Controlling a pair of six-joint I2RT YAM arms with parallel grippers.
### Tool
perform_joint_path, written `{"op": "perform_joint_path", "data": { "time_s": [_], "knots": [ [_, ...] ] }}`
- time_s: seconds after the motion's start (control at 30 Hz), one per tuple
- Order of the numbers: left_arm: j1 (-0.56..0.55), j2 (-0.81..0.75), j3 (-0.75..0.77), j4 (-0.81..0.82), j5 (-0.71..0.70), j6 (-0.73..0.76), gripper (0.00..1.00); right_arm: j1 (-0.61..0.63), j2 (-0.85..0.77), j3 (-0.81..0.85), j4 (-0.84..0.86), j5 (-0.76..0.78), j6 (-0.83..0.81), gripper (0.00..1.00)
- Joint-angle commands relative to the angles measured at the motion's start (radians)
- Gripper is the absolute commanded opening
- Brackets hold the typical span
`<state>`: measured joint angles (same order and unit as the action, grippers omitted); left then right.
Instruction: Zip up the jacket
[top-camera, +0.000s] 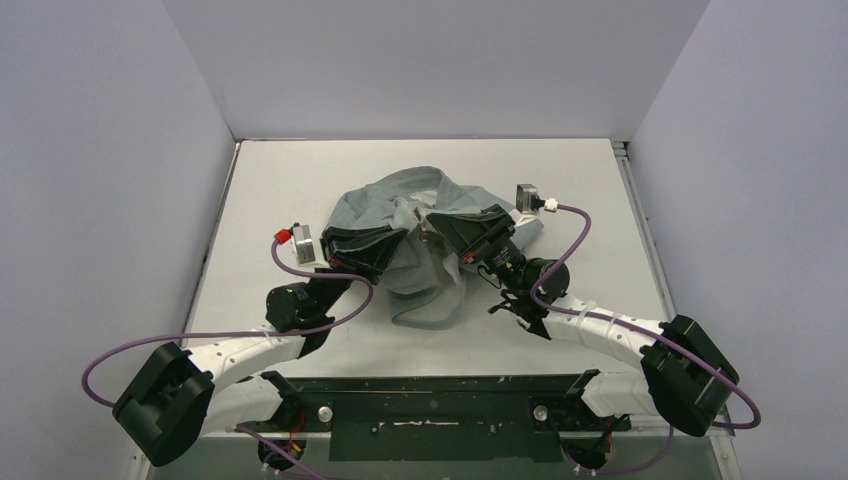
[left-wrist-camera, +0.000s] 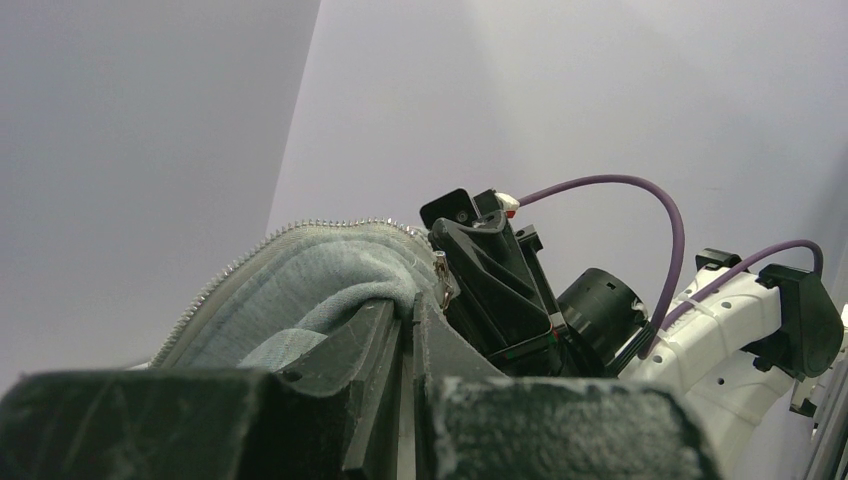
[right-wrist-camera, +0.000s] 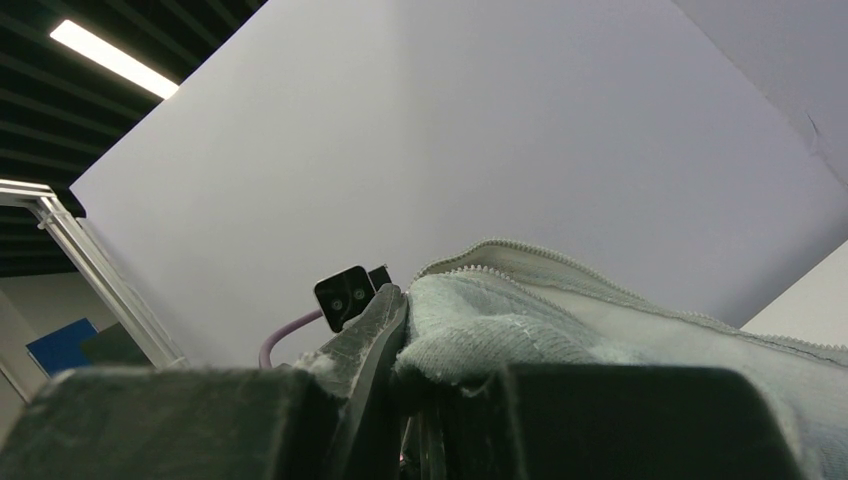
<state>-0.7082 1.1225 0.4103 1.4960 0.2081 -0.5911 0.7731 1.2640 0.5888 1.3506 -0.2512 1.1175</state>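
Observation:
The grey jacket (top-camera: 395, 205) is bunched in the middle of the table, its front part lifted between both arms. My left gripper (top-camera: 398, 243) is shut on a fold of it, and the right gripper (top-camera: 432, 226) is shut on the fabric close by, facing the left one. In the left wrist view my gripper (left-wrist-camera: 412, 318) pinches grey fabric; the zipper teeth (left-wrist-camera: 300, 228) arc over it and a small metal pull (left-wrist-camera: 442, 282) hangs beside the right gripper's black body (left-wrist-camera: 495, 285). In the right wrist view the gripper (right-wrist-camera: 405, 322) clamps ribbed fabric (right-wrist-camera: 500, 335) under a line of zipper teeth (right-wrist-camera: 530, 252).
Pale walls enclose the white table (top-camera: 290, 180) on three sides. Purple cables (top-camera: 575, 235) loop off both wrists. A dark base rail (top-camera: 430, 400) runs along the near edge. The left wrist's camera (right-wrist-camera: 342, 295) shows just beyond the right fingers.

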Motion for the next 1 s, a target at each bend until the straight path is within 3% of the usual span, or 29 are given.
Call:
{"op": "perform_joint_path", "data": {
  "time_s": [0.0, 0.37, 0.7, 0.83, 0.97],
  "knots": [
    [-0.011, -0.006, 0.009, 0.26, 0.025, -0.005, 0.0, -0.003, -0.001, 0.02, 0.095, -0.01, 0.013, 0.0],
    [-0.011, 0.013, -0.008, 0.256, 0.037, 0.048, 0.0, -0.009, -0.006, 0.019, 0.092, -0.026, 0.051, 0.0],
    [-0.01, 0.01, -0.027, 0.208, -0.006, 0.046, 0.0, -0.028, -0.086, -0.008, -0.027, -0.025, 0.005, 0.0],
    [-0.012, -0.061, -0.082, -0.078, 0.033, 0.059, 0.0, -0.047, -0.187, -0.029, -0.29, 0.033, -0.076, 0.0],
    [-0.019, -0.153, -0.188, -0.292, 0.012, -0.004, 0.0, -0.048, -0.29, 0.018, -0.807, 0.166, -0.245, 0.0]
  ]
}}
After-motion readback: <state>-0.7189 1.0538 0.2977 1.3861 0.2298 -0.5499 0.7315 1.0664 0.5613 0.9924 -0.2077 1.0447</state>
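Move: The zipper slider hangs at the right hand's fingertips, about 1 cm to that hand's left and 1 cm below, level with it fore and aft. The left jacket edge, pinched in the left hand, lies some 5 cm to the right hand's left and 1 cm below. From the left hand the slider is roughly 4 cm to the right, 1 cm above and level fore and aft; the right jacket edge is about 5 cm to its right, 1 cm above. The left jacket edge, still pinched, is lowered about 5 cm away from the slider, slowly at first and then fast, the left fingers tipping a little towards level. The right hand keeps its grip on its own edge beside the slider, hardly stirring until late, then moves some 3 cm to the right and down, slightly forward, its fingers tipping down about 10 degrees and swinging clockwise. ##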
